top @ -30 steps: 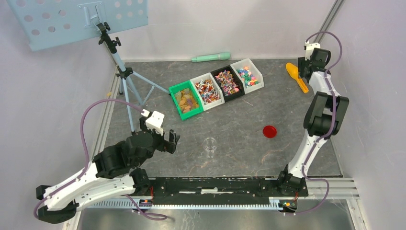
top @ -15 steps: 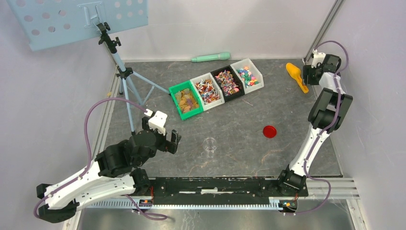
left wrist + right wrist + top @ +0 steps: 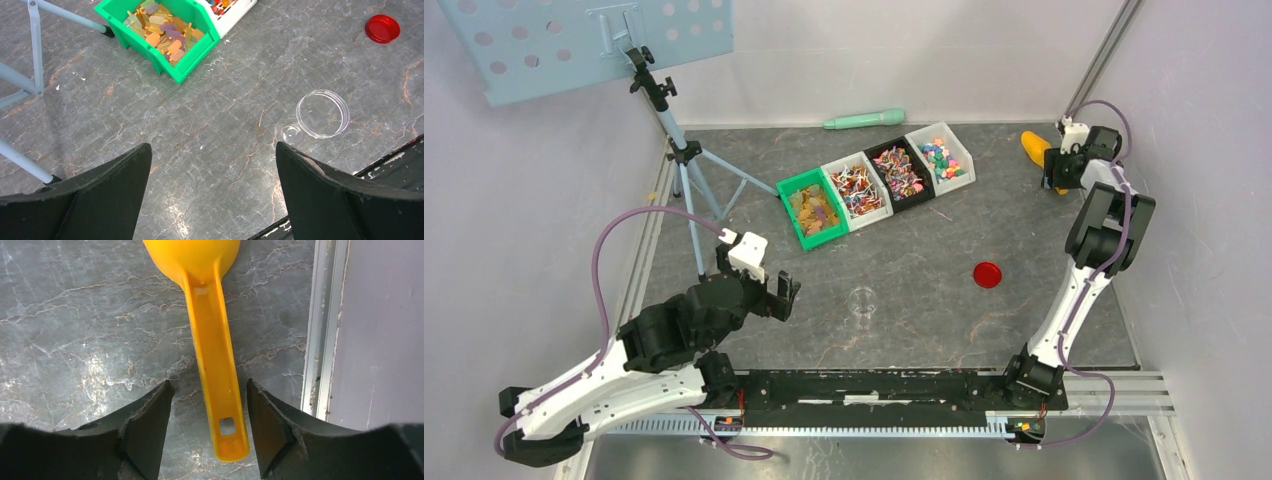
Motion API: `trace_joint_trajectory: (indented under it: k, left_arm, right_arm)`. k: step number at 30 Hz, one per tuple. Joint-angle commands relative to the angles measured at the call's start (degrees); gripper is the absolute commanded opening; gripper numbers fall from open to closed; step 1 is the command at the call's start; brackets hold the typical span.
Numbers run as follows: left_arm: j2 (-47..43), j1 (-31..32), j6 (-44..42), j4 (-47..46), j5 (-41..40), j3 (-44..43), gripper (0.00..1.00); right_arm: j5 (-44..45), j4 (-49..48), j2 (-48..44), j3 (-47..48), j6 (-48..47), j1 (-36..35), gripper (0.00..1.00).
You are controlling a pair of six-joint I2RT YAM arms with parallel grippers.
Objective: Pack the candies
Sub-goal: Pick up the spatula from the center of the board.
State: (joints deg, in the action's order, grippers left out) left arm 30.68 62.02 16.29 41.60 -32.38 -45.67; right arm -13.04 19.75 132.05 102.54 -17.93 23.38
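Note:
The candies lie sorted in four bins at the back: golden-brown ones (image 3: 814,210) in a green bin (image 3: 186,65), then red-and-white (image 3: 856,188), pink-and-orange (image 3: 900,170) and mixed bright ones (image 3: 938,156). My left gripper (image 3: 784,295) hangs open over bare table (image 3: 213,147), left of a clear round jar (image 3: 322,113). At the far right corner my right gripper (image 3: 1059,170) is open and straddles the handle of the yellow scoop (image 3: 212,340), with a gap on each side (image 3: 209,385). The scoop lies flat on the table.
A small red lid (image 3: 988,274) lies right of centre. A tripod (image 3: 686,170) with a perforated blue panel stands at the back left. A mint-green cylinder (image 3: 864,120) lies by the back wall. A metal rail and the side wall (image 3: 320,330) run close beside the scoop.
My right wrist swung out toward the wall, then came back and down over the scoop's handle. The left arm shifted slightly and returned.

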Motion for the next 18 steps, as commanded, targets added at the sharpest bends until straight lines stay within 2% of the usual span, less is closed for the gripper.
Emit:
trace_joint_trajectory:
  k: [1,4,6,9,15,18]
  left_arm:
    - [-1.08,0.11,-2.33,-2.08,0.24,0.14,1.0]
    - [-1.44,0.12,-2.32,-2.07,0.04,0.07,1.0]
    - [-1.46,0.12,-2.32,-2.11,-0.03,0.14,1.0]
    - [-1.43,0.1,-2.33,-2.12,0.1,0.06,1.0]
    - [-1.62,0.12,-2.34,-2.06,0.13,0.05,1.0]
    - [-1.69,0.11,-2.33,-2.12,0.16,0.05,1.0]
  right_arm:
    - [0.3,-2.93,-0.79,-2.17,-1.11,0.11,0.62]
    - [0.64,-3.45,-1.34,-2.64,-1.31,0.09,0.55]
    - [0.89,-3.99,-2.12,-2.97,-1.27,0.09,0.37]
    - [1.82,-4.62,-4.22,-3.72,-0.93,0.1,0.23]
    - [5.12,-5.39,-11.75,-5.81,2.01,0.13,0.11]
    - [4.33,-4.45,-16.65,-6.89,4.12,0.09,0.1]
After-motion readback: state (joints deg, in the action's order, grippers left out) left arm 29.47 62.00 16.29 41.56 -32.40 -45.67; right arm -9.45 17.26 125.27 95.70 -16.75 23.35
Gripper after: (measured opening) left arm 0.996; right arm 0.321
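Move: The right hand is low with the yellow spatula's handle already between its parted fingers. The spatula's middle is about 5 cm ahead, 2 cm to its left and 1 cm lower. The white tray of coloured candies stands some 29 cm to the hand's left and 5 cm farther out, and the red lid 22 cm left and 28 cm back. From the idle left hand, the spatula is about 41 cm ahead, 64 cm right and 21 cm below. The right fingers shut on the spatula's handle near its free end and pinch it from both sides, after the hand settles a touch lower. Keeping that grip, the hand then lifts nearly 3 cm off its lowest point and draws back about 2 cm towards its base, the wrist scarcely turning. ##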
